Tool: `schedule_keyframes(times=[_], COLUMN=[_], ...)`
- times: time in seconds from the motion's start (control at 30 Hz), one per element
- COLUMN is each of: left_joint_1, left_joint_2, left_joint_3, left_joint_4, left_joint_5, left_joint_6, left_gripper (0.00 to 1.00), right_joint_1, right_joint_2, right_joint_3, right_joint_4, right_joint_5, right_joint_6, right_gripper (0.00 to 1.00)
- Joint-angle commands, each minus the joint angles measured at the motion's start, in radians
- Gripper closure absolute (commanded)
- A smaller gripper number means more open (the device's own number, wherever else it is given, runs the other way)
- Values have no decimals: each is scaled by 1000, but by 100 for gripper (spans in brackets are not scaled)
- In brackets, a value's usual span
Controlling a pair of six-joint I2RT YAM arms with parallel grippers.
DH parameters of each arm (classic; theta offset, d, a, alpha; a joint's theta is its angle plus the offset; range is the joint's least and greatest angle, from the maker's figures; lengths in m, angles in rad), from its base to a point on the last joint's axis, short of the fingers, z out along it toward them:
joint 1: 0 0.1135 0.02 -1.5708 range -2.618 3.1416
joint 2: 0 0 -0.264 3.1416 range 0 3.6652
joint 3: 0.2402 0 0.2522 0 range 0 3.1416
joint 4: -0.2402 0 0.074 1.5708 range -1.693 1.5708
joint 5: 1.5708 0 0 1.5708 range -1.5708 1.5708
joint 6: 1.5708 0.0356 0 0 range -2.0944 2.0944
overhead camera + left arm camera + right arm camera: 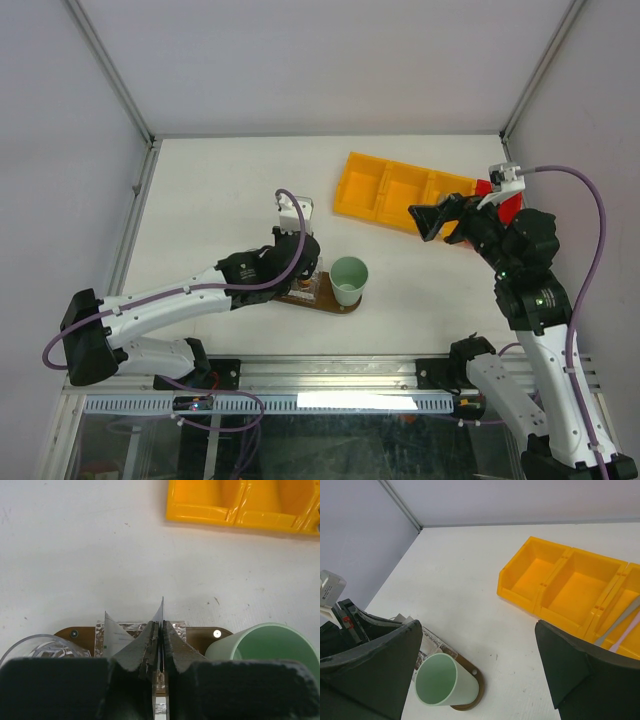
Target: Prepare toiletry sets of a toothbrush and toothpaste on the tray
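The dark brown oval tray [338, 305] [200, 639] [479, 686] lies near the table's front. My left gripper [304, 272] [162, 626] hangs over its middle, shut on the thin flat end of a white toothpaste tube [162, 607] that stands up between the jaws. A second white tube [114, 634] leans just to its left, above a clear, textured holder. My right gripper [432, 220] [479, 625] is open and holds nothing, hovering at the near edge of the yellow bin [395, 190]. A grey toothbrush [619, 622] and a pinkish one [631, 631] lie in that bin's right compartment.
A mint-green cup [349, 279] [272, 642] [440, 679] stands on the tray's right end. A clear glass [37, 647] stands on its left end. The yellow bin [240, 502] [555, 582] has several compartments; a red bin [507, 205] sits behind the right arm. Enclosure walls ring the table.
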Motion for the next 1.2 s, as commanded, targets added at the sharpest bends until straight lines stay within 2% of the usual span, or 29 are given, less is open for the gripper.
schedule_keyframes(times=[0.0,0.1,0.4,0.7,0.97,1.17], left_joint_1=[-8,-10,-13,-14,-15,-15], left_joint_2=[-18,-20,-17,-17,-37,-73], left_joint_3=[-9,-9,19,75,150,204], left_joint_4=[44,44,25,-23,-68,-78], left_joint_5=[1,1,12,16,33,58], left_joint_6=[-4,-5,2,7,26,51], left_gripper=[88,82,75,53,47,38], right_joint_1=[-7,-7,-6,-7,-7,-6], right_joint_2=[-12,-12,-8,-12,-7,-7], right_joint_3=[4,6,0,-8,-13,-14], right_joint_4=[49,48,55,54,64,59], right_joint_5=[10,10,0,-5,-15,-15], right_joint_6=[-14,-14,-8,-4,5,2], right_gripper=[1,1,1,1,1,1])
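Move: The toothpaste tube in the left fingers stands upright in the clear holder on the brown tray. Its middle is right under that hand, about 6 cm down, and its flat end is pinched between the fingertips. A second tube stands roughly 5 cm left, level with it; the green cup is about 13 cm right and 1 cm nearer, and the clear glass some 12 cm left and 1 cm nearer. From the right hand the held tube lies about 30 cm left, level fore-and-aft, and some 20 cm lower. Staying almost in place over the holder at first, the left hand spreads its nearly shut fingers and lets go of the toothpaste tube's flat end. Then it rises about 4 cm away from the tube, almost straight up, still opening to a little over half, one finger on each side of the tube. ##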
